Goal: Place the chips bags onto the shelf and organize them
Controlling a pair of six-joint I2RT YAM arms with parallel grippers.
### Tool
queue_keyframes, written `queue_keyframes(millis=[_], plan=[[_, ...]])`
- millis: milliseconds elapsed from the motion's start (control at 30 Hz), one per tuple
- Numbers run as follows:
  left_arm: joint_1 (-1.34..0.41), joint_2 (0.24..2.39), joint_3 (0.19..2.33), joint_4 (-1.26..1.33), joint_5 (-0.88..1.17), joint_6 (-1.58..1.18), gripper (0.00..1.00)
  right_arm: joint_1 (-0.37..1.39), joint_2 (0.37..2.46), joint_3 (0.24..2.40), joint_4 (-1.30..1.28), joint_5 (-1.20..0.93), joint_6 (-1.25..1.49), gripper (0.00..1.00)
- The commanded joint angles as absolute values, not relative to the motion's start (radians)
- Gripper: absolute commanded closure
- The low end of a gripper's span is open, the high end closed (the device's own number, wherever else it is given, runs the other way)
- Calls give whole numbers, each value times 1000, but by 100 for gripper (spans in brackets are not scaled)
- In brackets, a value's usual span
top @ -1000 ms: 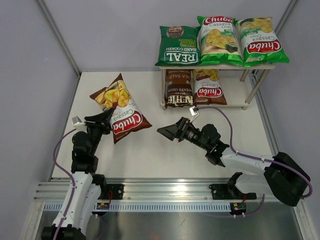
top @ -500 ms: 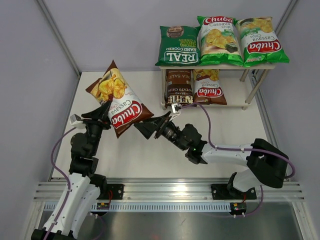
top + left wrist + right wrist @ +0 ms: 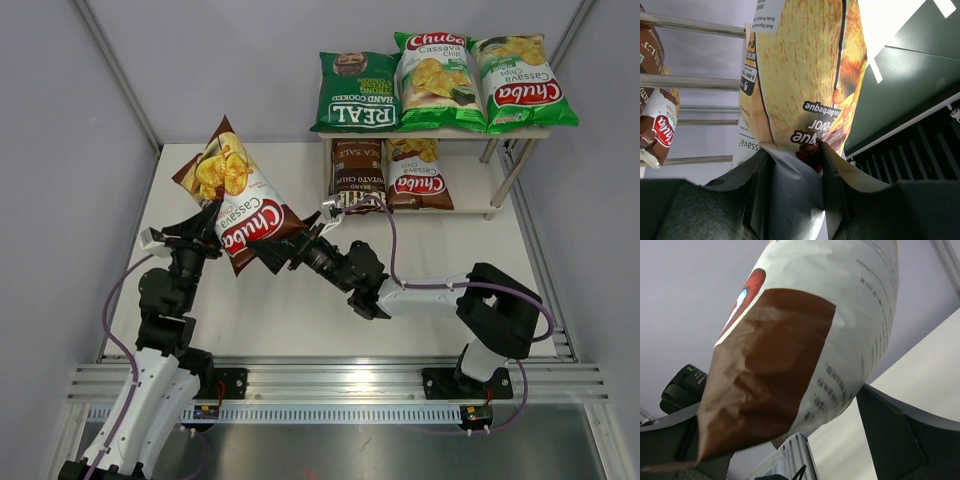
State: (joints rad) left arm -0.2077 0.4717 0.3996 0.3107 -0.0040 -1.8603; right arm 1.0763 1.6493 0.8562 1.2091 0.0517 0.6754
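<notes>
My left gripper (image 3: 212,228) is shut on the edge of a brown-red Chuba chips bag (image 3: 240,205) and holds it tilted above the table; in the left wrist view the bag (image 3: 805,75) rises from between the fingers (image 3: 757,190). The right gripper (image 3: 272,252) is open at the bag's lower right corner, which hangs between its wide jaws in the right wrist view (image 3: 805,340). The shelf (image 3: 530,131) at the back right carries a dark green REAL bag (image 3: 358,95) and two light green Chuba bags (image 3: 437,70) on top. Kettle (image 3: 357,175) and brown-red Chuba (image 3: 417,175) bags sit below.
Grey walls with metal posts close the table (image 3: 300,310) at the left, back and right. A metal rail (image 3: 330,380) with both arm bases runs along the near edge. The lower shelf board's right part (image 3: 470,205) is bare.
The left gripper lifted the bag up and slightly back. The right arm reached left across the table until its open jaws came round the bag's lower corner.
</notes>
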Motion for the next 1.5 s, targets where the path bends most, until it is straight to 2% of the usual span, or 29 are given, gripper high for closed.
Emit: queue_keyframes(millis=[0,300,367,433,500,533,633,733,767,833,867,933,1033,1267,1467], plan=[[-229,428,445,405,-6,-1882,84,1086,1649,926,1295,75,591,1],[-245,397,423,370,54,-1861,84,1078,1621,1022,1168,86,563,0],[-245,396,416,368,67,-1853,84,1068,1623,1032,1154,46,577,5],[-245,396,416,371,74,-1838,82,1059,1621,1026,1152,13,586,18],[-245,391,417,382,78,-1807,79,1045,1614,1020,1149,-26,594,42],[-245,384,419,379,77,-1795,73,1043,1608,1008,1147,-40,595,46],[-245,370,417,368,69,-1758,66,1039,1579,982,1144,-55,565,59],[-245,356,416,357,60,-1715,55,1039,1549,962,1129,-72,535,64],[-245,348,417,347,54,-1692,39,1039,1533,956,1120,-77,523,66],[-245,331,420,331,45,-1660,22,1029,1514,931,1109,-83,520,71],[-245,316,425,304,26,-1613,9,1023,1499,922,1108,-87,526,75],[-245,307,442,270,11,-1551,1,1005,1483,893,1108,-97,534,76],[-244,301,491,169,-23,-1404,1,982,1448,844,1100,-109,552,80],[-245,275,646,-390,-283,-1115,1,925,1245,626,1033,-100,621,82],[-244,304,682,-530,-278,-854,1,890,979,414,862,-40,673,84]])
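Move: The last brown chips bag is in the left hand, its middle about 5 cm ahead of that hand, 4 cm to its right and 3 cm higher. From the right hand, whose open fingers straddle its lower right corner, that middle is some 7 cm ahead, 8 cm left and 3 cm up. On the lower shelf the sea salt bag stands roughly 27 cm ahead and 18 cm right of the right hand, 15 cm lower, the shelved cassava bag about 16 cm farther right. The right hand rises about 3 cm, shuts its fingers to half open on the brown bag's lower right corner, and once the left fingers open wide to let go, carries the bag some 13 cm right and down, towards the shelf's side. The left hand backs off about 4 cm, then swings left and down, its wrist rolling some 45 degrees, left side up. ##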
